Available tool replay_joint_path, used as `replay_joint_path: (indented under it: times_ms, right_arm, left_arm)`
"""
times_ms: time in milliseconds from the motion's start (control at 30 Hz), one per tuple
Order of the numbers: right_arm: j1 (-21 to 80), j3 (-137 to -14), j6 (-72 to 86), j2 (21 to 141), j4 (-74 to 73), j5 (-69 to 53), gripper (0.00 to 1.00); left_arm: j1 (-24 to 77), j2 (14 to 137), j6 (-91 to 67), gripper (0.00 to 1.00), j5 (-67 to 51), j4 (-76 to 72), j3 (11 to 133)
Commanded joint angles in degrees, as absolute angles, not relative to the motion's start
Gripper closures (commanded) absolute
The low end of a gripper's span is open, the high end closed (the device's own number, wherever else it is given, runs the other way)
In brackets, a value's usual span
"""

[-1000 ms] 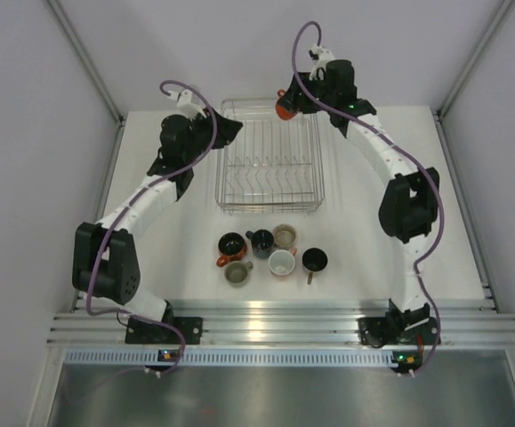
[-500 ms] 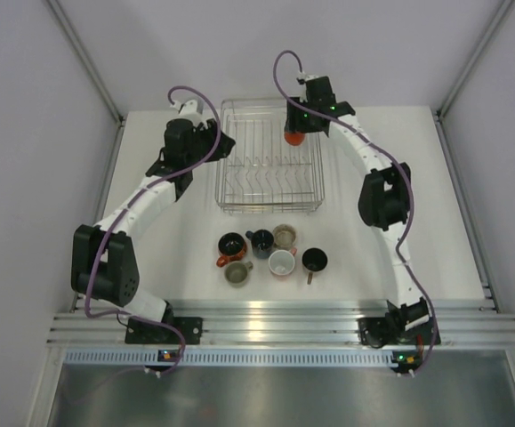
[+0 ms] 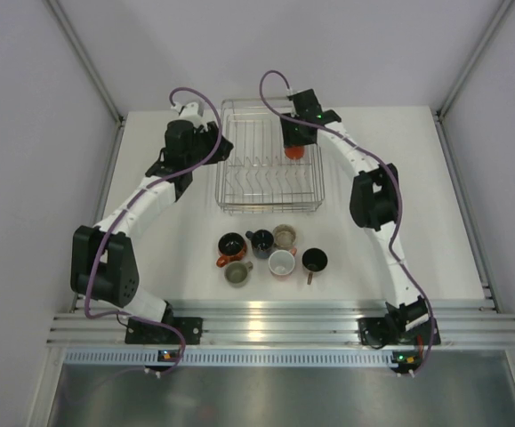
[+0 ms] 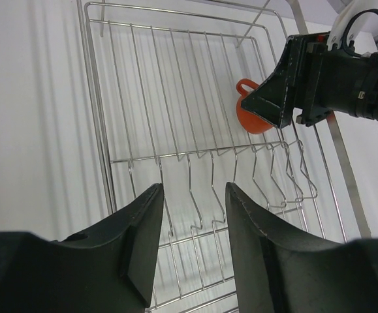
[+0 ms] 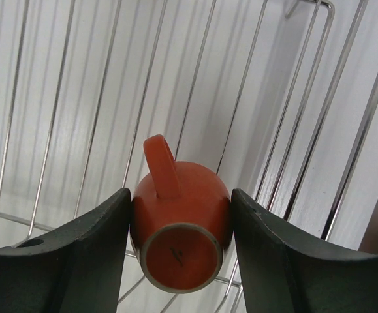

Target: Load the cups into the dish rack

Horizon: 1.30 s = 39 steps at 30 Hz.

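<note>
The dish rack (image 3: 224,182) is a silver wire basket at the back of the table, also seen in the left wrist view (image 4: 97,130). My right gripper (image 3: 294,140) is shut on an orange cup (image 3: 294,152), held bottom up just above the rack's far right part. In the right wrist view the cup (image 5: 182,228) sits squeezed between both fingers of the gripper (image 5: 181,195), handle pointing away. My left gripper (image 3: 222,142) hangs open and empty at the rack's left edge (image 4: 194,189); from there the cup (image 4: 249,119) shows over the wires.
Several cups stand in a cluster in front of the rack: orange (image 3: 231,246), dark blue (image 3: 261,240), olive (image 3: 285,236), grey-olive (image 3: 237,272), pink with white inside (image 3: 282,263) and black (image 3: 314,260). Upright prongs (image 4: 241,169) line the rack's near half.
My right gripper has carried the orange cup from high over the rack's far right part almost straight down. The left gripper's jaws have spread wider beside the rack.
</note>
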<state>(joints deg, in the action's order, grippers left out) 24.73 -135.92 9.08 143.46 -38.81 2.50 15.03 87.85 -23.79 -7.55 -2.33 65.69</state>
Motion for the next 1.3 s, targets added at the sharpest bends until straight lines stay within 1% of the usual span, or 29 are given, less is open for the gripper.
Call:
replay_joint_path:
  times_ms: [0,133,167,267,300,333,367,433,467,500,533,567,800,1067,1267]
  right_arm:
    - [26.1,-139.0,7.4,144.1,-40.3,6.0,1.0]
    - [26.8,-138.6,6.9,144.4,-40.5,7.9,0.99]
    - [26.8,-138.5,7.0,144.3,-40.4,8.0,0.93]
    - [27.0,-137.6,7.0,143.4,-39.5,7.5,0.79]
    - [27.0,-136.5,7.0,142.8,-38.9,7.2,0.68]
    - [27.0,-136.1,6.9,142.4,-38.1,6.2,0.61]
    - [27.0,-135.7,6.9,141.2,-37.6,5.6,0.47]
    - [27.1,-133.2,6.6,139.6,-35.9,4.4,0.4]
    - [27.0,-132.0,6.6,137.8,-33.3,3.0,0.29]
    - [27.0,-131.2,6.6,137.0,-32.3,2.4,0.2]
    - [27.0,-130.4,6.7,136.6,-31.6,1.6,0.17]
    - [27.1,-130.4,6.9,135.6,-31.0,0.8,0.01]
    - [27.8,-126.6,5.5,128.7,-24.3,0.4,0.01]
    - [27.8,-123.2,4.1,114.9,-20.6,1.4,0.01]
    - [27.9,-110.8,3.9,100.7,-17.1,2.2,0.01]
  left_arm:
    - [14.9,84.9,-22.4,0.51,-6.5,-2.7,67.0]
    - [14.9,84.4,-21.9,0.51,-6.2,-2.5,66.9]
    - [14.9,84.3,-21.9,0.51,-6.1,-2.3,66.9]
    - [14.9,84.0,-21.7,0.51,-5.8,-2.1,66.9]
    - [14.9,83.8,-21.7,0.51,-5.6,-2.0,66.9]
    - [14.9,83.8,-21.7,0.51,-5.7,-2.0,66.9]
    - [14.9,83.6,-21.6,0.51,-5.5,-2.0,66.8]
    - [14.9,83.7,-21.3,0.5,-5.5,-2.0,66.8]
    - [14.9,83.8,-21.1,0.5,-5.2,-1.5,67.1]
    - [14.9,84.0,-20.8,0.5,-5.1,-1.0,67.3]
    - [14.9,83.9,-20.3,0.5,-4.8,-0.5,67.7]
    - [14.9,83.7,-20.0,0.49,-4.3,-0.3,67.9]
    - [14.9,80.9,-20.0,0.48,-2.5,-0.3,67.8]
    - [14.9,77.7,-20.0,0.47,-2.5,-0.3,68.1]
    - [14.9,73.1,-20.1,0.47,-1.1,-0.3,63.8]
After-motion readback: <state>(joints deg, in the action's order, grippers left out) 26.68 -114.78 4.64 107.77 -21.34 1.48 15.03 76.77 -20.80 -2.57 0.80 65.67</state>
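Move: The right hand already holds the orange cup upside down, its middle about 1 cm ahead of the pads and 2 cm below. Its place in the dish rack is right beneath; the rack's right rail runs roughly 6 cm to the hand's right, and the row of bent wires crosses some 3 cm back. From the left hand the cup lies about 11 cm ahead, 18 cm right and 14 cm lower. Right hand eases the cup down slightly, releases it, rises some 27 cm drawing back; left lifts about 7 cm. ##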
